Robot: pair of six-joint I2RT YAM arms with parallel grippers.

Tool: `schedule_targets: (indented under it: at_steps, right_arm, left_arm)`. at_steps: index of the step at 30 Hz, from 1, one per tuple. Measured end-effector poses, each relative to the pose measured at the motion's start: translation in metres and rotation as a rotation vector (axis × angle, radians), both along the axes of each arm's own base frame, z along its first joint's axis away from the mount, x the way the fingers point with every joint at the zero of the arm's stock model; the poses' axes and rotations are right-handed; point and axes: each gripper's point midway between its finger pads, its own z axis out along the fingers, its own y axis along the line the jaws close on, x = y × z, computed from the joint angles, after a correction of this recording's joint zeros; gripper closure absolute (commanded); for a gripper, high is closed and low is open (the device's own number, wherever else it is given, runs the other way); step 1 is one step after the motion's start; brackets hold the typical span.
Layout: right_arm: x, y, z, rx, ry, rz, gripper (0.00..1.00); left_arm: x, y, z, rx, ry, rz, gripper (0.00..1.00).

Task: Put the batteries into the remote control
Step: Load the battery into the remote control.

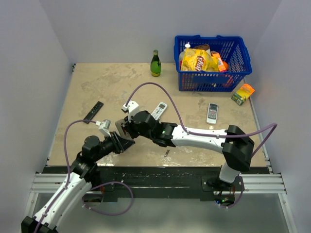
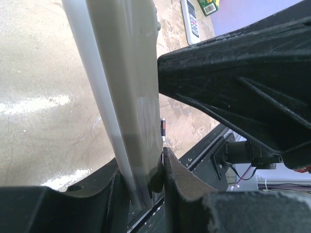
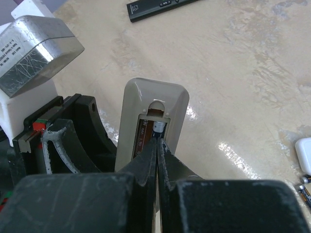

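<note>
My left gripper [image 2: 146, 179] is shut on the remote control [image 2: 126, 73] and holds it on edge above the table. In the right wrist view the remote control [image 3: 133, 102] shows its plain grey back with the battery compartment uncovered. One of the batteries [image 3: 159, 127] lies in the right slot, and the left slot looks bare. My right gripper [image 3: 158, 141] is shut, its tips pressed together against the near end of that battery. Another battery [image 1: 166, 153] lies loose on the table near the front edge, also seen as a battery [image 2: 163, 127] behind the remote.
A long black strip [image 1: 93, 112] lies at the left. Two white remotes [image 1: 159, 110] [image 1: 212, 113] lie mid-table. A green bottle [image 1: 155, 64] and a blue basket [image 1: 213, 38] of snacks stand at the back, with an orange and green box [image 1: 243, 93] beside the basket.
</note>
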Motion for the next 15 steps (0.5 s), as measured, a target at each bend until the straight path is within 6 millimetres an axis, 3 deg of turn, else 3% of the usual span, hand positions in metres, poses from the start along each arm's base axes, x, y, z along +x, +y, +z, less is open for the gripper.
schedule_targets:
  at_steps: [4, 8, 15]
  right_arm:
    - [-0.002, 0.001, -0.001, 0.0, 0.005, 0.008, 1.0]
    - [-0.006, -0.001, -0.002, -0.002, 0.018, 0.022, 0.9]
    - [-0.016, -0.014, 0.031, 0.09, 0.06, 0.09, 0.52]
  left_arm:
    - [0.002, 0.002, 0.001, 0.008, -0.015, 0.011, 1.0]
    - [0.003, 0.003, 0.0, 0.019, -0.028, 0.013, 1.0]
    - [0.004, -0.006, 0.027, -0.03, -0.149, -0.043, 1.0]
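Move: The battery sits in the open compartment of the remote control my left hand holds, right at my closed right fingertips, about 1 cm ahead, 1 cm left and 1 cm below. From my left hand the battery is some 5 cm ahead, 1 cm left and 3 cm higher. On the table roughly 15 cm below my right hand, the black remote lies 23 cm left and 11 cm ahead, the white remote 19 cm right and 10 cm ahead. I leave the battery with my right hand: from fingertips still shut on its upper side I ease slightly back, then rise about 3 cm while drawing back and to the right, opening the fingers to about a third. My left hand keeps its grip on the remote control and, as the right comes free, rises some 2.5 cm, tipping its fingers up nearly 10 degrees. ##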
